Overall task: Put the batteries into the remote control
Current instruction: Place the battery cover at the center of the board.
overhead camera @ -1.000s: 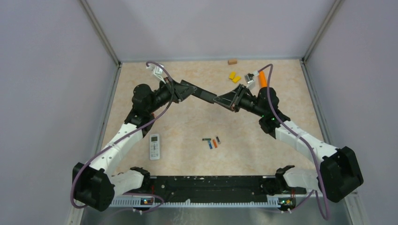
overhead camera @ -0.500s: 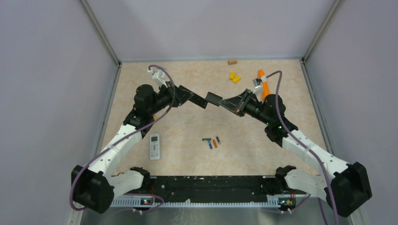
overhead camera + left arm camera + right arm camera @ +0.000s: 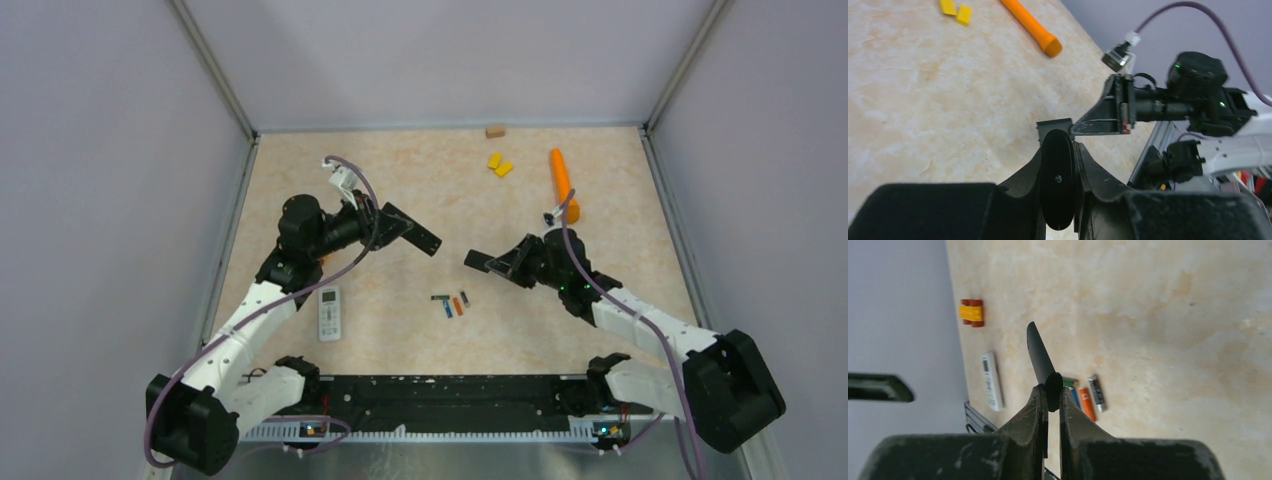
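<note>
My left gripper is shut on a long black remote control, held above the table left of centre; its rounded end shows between the jaws. My right gripper is shut on a thin black battery cover, seen edge-on in the right wrist view. A gap separates the cover from the remote. The batteries lie side by side on the table below the cover: blue, orange-red and two dark ones.
A white remote lies near the left arm. A long orange cylinder, two yellow blocks and a brown block sit at the far edge. A yellow-and-red block shows in the right wrist view. Walls enclose three sides.
The grippers, joined by one black object at first, have drawn apart. The right one came down and nearer with the cover; the left one came down a little with the remote.
</note>
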Available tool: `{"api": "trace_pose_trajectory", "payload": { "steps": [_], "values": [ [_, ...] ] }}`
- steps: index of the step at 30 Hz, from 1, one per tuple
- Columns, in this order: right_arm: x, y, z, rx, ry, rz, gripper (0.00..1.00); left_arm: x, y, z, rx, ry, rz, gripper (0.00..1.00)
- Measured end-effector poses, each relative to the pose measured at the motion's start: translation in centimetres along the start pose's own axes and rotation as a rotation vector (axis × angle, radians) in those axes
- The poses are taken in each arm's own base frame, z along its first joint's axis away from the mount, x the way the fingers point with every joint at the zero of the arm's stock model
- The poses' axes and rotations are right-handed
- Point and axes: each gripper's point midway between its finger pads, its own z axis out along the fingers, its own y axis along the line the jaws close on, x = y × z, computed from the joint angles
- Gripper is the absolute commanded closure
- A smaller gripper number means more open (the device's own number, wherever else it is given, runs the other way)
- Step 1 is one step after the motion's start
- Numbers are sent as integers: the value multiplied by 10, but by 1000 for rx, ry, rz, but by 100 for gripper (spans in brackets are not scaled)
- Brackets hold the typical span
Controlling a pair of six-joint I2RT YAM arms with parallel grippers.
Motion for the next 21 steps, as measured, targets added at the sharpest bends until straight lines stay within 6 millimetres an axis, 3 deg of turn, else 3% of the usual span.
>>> {"api": "trace_pose_trajectory", "payload": {
  "steps": [4, 9, 11, 16, 21],
  "values": [
    [9, -33, 6, 88, 25, -6, 96, 7, -22, -4, 132, 47, 53, 100],
    [2, -59, 9, 164, 13, -6, 87, 12, -37, -8, 230, 79, 92, 100],
    [2, -69, 9, 192, 15, -6, 79, 13, -41, -9, 255, 87, 101, 100],
    [10, -91, 3, 281, 46, -31, 45, 16, -46, -10, 297, 102, 112, 100],
    [13, -101, -9, 349, 75, -73, 32, 19, -47, -10, 317, 118, 110, 100]
  ]
}}
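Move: The right hand, with the battery cover pinched in its fingers, is bound for a bare patch of the board roughly 11 cm below it, about 2 cm to its right and level with it fore and aft. From this hand the four batteries lie some 10 cm left and 5 cm back, 12 cm down. The remote control, in the left hand, is about 18 cm left, 2 cm ahead and 14 cm higher. From the left hand, the patch is roughly 21 cm right, 2 cm back and 25 cm down. The right fingers let go of the battery cover low over the board: the hand sinks about 8 cm and moves some 6 cm to the right, its fingertips tipping steeper by about 20 degrees, and the fingers open wide only towards the end. The left hand, still gripping the remote control, swings back and somewhat right, turning clockwise. ##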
